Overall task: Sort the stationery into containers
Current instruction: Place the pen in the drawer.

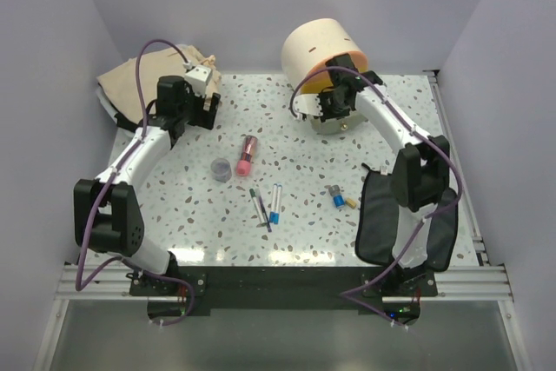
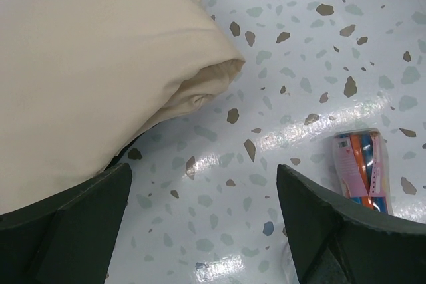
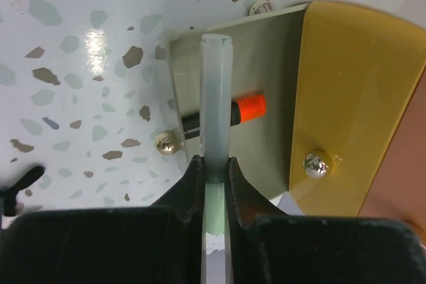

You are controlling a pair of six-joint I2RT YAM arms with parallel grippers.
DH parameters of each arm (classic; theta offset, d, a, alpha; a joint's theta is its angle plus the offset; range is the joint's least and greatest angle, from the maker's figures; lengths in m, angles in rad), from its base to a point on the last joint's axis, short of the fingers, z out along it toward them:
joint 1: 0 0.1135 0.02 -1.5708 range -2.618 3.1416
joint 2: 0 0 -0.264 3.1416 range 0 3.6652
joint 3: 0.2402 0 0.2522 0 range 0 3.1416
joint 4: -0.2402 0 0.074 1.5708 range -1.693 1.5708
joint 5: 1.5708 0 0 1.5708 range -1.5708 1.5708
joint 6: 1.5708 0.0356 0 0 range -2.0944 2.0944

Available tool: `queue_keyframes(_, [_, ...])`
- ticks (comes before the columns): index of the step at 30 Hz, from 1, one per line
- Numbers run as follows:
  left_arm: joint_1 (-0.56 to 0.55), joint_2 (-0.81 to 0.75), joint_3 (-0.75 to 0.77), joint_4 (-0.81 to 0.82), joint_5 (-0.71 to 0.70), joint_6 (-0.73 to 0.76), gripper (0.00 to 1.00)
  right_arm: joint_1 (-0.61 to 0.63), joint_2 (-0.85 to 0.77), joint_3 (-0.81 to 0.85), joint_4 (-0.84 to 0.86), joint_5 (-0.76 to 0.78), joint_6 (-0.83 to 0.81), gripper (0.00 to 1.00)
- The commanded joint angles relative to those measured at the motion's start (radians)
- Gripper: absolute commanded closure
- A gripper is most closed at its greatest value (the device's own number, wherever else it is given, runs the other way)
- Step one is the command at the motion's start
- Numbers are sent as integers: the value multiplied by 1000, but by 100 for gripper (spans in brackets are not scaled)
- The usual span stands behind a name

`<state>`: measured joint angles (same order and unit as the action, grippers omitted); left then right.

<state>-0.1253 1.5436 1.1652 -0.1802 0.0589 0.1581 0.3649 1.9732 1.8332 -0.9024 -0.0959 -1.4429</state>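
My right gripper point(image 1: 334, 107) hangs over the pulled-out drawer point(image 3: 273, 151) of the cream cylindrical box point(image 1: 320, 44). It point(image 3: 214, 164) is shut on a thin pen point(image 3: 216, 98) with a pale green cap and a grey barrel. Below the pen, a black-and-orange highlighter point(image 3: 245, 109) lies in the drawer. My left gripper point(image 1: 201, 110) stands open over bare table, nothing between its fingers point(image 2: 319, 231). A pink tube point(image 1: 247, 154) point(image 2: 365, 171), a grey pot point(image 1: 221, 168), several pens point(image 1: 268, 206) and small blue and yellow pieces point(image 1: 341, 199) lie on the table. The black pouch point(image 1: 382, 215) lies at the right.
A folded cream cloth bag point(image 1: 130, 84) point(image 2: 86, 64) lies at the back left, just beside my left gripper. The drawer has an orange front point(image 3: 359, 98) and gold knobs point(image 3: 164, 142). Grey walls close the table on three sides.
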Motion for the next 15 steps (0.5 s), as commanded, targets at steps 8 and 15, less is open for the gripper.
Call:
queue_keyframes(8, [1, 0, 19, 67, -85, -49, 3, -34, 27, 8, 256, 68, 82, 57])
queue_keyframes(15, [1, -8, 22, 71, -100, -45, 2, 0, -131, -6, 38, -230, 177, 51])
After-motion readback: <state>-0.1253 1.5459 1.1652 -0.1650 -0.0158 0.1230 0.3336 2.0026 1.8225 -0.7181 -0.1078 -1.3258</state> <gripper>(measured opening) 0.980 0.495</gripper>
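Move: The right gripper holds the pale green pen above the open drawer, whose middle is about 4 cm ahead, 3 cm right and 11 cm below. The orange-capped marker lies inside, some 4 cm ahead, 2 cm right and 12 cm down. The drawer's brass knob is level fore-and-aft, 5 cm right, 11 cm down; the round cabinet is roughly 14 cm ahead, 2 cm left and 5 cm lower. From the idle left gripper the drawer is about 42 cm right, 6 cm ahead and 13 cm below. Carry the held pen with the right gripper forward and down into the drawer opening, about 4 cm forward and 3 cm down, easing slightly right. Open the fingers about halfway near the bottom of the dip to let go of the pen, then lift the empty hand straight back up some 3 cm, over the drawer. ##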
